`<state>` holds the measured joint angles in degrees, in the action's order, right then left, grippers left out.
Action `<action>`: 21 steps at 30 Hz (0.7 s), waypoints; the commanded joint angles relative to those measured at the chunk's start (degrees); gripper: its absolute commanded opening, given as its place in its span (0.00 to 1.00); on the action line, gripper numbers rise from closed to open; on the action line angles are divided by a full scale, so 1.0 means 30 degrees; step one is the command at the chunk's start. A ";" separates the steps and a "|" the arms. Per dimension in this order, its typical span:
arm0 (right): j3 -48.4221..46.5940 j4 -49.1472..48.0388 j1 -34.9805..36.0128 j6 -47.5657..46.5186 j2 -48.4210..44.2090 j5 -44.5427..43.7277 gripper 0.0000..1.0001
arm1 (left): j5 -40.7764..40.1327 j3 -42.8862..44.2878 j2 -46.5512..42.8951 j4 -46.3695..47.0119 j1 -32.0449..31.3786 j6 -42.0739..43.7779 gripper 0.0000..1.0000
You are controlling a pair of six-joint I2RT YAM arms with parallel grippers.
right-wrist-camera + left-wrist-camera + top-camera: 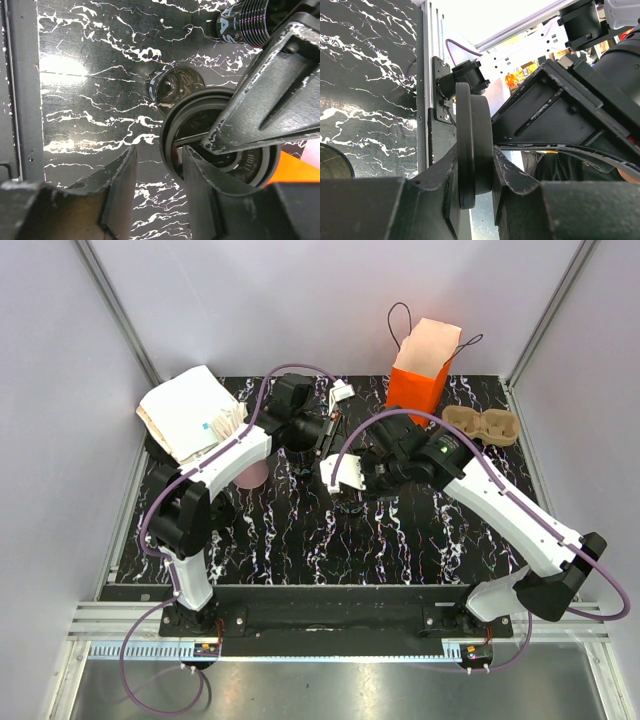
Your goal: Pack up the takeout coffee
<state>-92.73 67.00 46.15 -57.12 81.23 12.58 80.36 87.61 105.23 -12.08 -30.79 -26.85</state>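
My left gripper (475,162) is shut on a dark round lid (472,125), held edge-on above the table. In the right wrist view the same lid (220,135) hangs face-on, with the left gripper's finger (270,90) across it. My right gripper (159,155) is open just beside the lid's near rim, which lies against its right finger (200,190). Table and the lid's rim show between its jaws. A black cup without a lid (177,87) stands on the table below. A lidded takeout coffee is out of view. The orange bag (420,370) stands open at the back.
A brown cup carrier (480,425) lies right of the bag. A pink cup (250,475) and a stack of white paper (190,410) sit at the left. Both grippers (325,435) (345,488) meet mid-table. A dark cup rim (332,162) shows low left.
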 commanded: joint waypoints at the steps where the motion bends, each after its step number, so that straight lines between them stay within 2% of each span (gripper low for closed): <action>1: 0.0323 -0.1006 0.0202 0.0174 -0.0036 -0.0736 0.45 | 0.0840 -0.0083 -0.0243 0.1065 -0.0051 -0.0452 0.17; 12: 0.0734 -0.1738 0.0232 0.0232 -0.0153 -0.1263 0.29 | 0.1310 -0.0815 -0.0418 0.3585 -0.0051 -0.2445 0.17; 21: 0.0763 -0.1651 0.0348 0.0261 -0.0300 -0.1263 0.07 | 0.1369 -0.0845 -0.0419 0.3967 -0.0051 -0.2797 0.17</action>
<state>-90.72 63.51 46.63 -56.97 81.23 10.11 80.79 84.79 105.23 -3.49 -30.76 -33.52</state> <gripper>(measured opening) 0.115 0.267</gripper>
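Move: The black lid hangs in the left fingertips, its middle about 4 cm ahead of the right hand, 1 cm to its left and 1 cm above, so the near rim sits between the right fingertips. The clear cup stands about 2 cm ahead, 4 cm left and 20 cm below the right hand; the cup stack is some 10 cm ahead and 14 cm left. From the left hand, the lid's middle lies about 3 cm to the right, otherwise level. The right hand, its half-open fingers already straddling the rim of the black lid on the side nearer the robot's base, eases about 1 cm forward and sinks about half a centimetre while those fingers draw nearly shut to pinch the rim, the wrist barely turning. The left hand stays almost in place, its grip on the lid unchanged, presenting the lid steadily over the clear cup to the incoming right fingers. ##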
